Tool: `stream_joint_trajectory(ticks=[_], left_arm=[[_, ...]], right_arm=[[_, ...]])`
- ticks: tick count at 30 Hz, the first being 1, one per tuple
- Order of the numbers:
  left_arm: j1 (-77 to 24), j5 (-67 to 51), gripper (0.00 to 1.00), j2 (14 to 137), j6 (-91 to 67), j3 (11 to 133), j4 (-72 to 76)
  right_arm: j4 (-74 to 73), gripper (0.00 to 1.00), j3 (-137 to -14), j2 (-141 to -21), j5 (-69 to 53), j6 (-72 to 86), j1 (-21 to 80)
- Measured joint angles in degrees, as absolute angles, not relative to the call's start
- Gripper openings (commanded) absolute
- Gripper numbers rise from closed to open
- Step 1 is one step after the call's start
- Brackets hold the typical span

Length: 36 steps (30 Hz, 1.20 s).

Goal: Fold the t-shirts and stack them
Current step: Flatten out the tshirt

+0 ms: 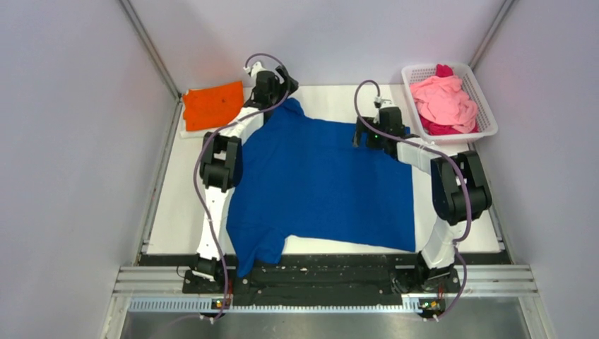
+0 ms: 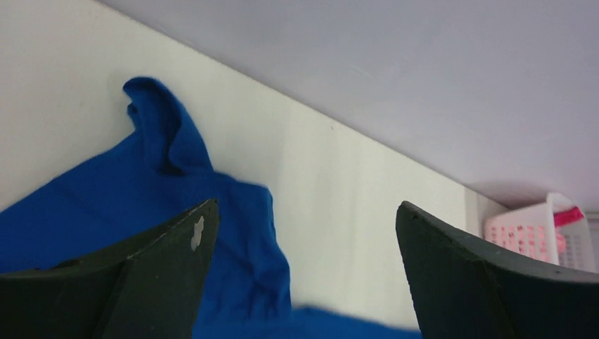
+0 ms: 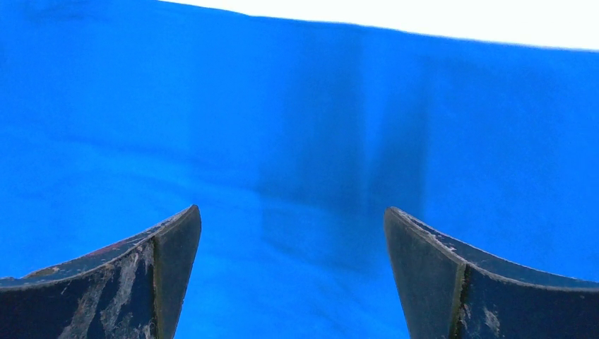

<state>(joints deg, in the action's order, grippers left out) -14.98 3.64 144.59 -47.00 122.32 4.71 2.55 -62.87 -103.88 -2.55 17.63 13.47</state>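
A royal-blue t-shirt [image 1: 318, 183] lies spread open over the middle of the white table [image 1: 339, 99], with no print showing. A rumpled sleeve [image 2: 162, 141] sticks out at its far left corner. My left gripper [image 1: 281, 97] hovers open by that sleeve, its jaws [image 2: 305, 205] wide apart and holding nothing. My right gripper [image 1: 362, 135] is open too, low over the shirt's far right edge; only blue cloth [image 3: 282, 106] shows between its fingers [image 3: 291, 209]. An orange t-shirt [image 1: 212, 104] lies folded at the far left corner. Pink and magenta t-shirts [image 1: 445, 102] are piled in a basket.
The white mesh basket [image 1: 489, 120] stands at the far right corner and also shows in the left wrist view [image 2: 526, 236]. Grey walls close in on three sides. The shirt's near left sleeve [image 1: 251, 258] hangs over the table's front edge by the arm bases.
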Motion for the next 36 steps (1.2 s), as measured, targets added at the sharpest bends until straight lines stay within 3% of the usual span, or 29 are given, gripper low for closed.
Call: stream_joint_trajectory(ticks=[3, 9, 15, 21, 26, 36], left_arm=[[-14.98, 2.85, 0.99, 133.23, -45.58, 110.21, 3.62], [-14.98, 2.5, 0.99, 113.21, -44.86, 86.8, 3.44], [-14.98, 2.2, 0.99, 109.82, -44.84, 76.38, -0.14], [-14.98, 2.35, 0.98, 111.15, -43.86, 75.4, -7.88], [-14.98, 1.58, 0.97, 112.03, -43.44, 75.53, -11.94], [-15.75, -0.45, 0.96, 102.65, -43.33, 61.45, -9.41]], right_arm=[[0.45, 0.98, -68.53, -105.27, -2.79, 13.34, 17.04], [-0.38, 0.91, -92.6, -118.15, -7.14, -0.75, 24.16], [-3.9, 0.88, -115.66, -134.98, -13.04, -3.86, 25.36], [-5.93, 0.79, -129.86, -148.18, -16.49, -0.84, 25.39], [-5.63, 0.71, -132.9, -152.97, -18.72, 3.84, 25.41], [-3.92, 0.68, -133.62, -153.45, -20.88, 8.67, 26.33]])
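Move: The folded-over far-left corner of the blue t-shirt lies about 13 cm ahead of the right hand, 26 cm to its left and 5 cm below; the shirt's far-right corner is some 20 cm to that hand's right and 3 cm ahead. For the left hand, the part of the shirt it goes to is about 27 cm back, 6 cm left and 10 cm down. The folded corner is 9 cm behind that hand, straight back, and the orange shirt stack 29 cm left, 9 cm back, both at much the same depth. The shirt's folded far-left corner draws the right hand, which arcs some 24 cm left and 14 cm forward, up and over before sinking, turning about 30 degrees counter-clockwise as its fingers close partway. The left hand lifts clear and swings back over the shirt's left part, comes down tipping its fingers lower, and ends on the cloth, still drawing back with fingers wide. ##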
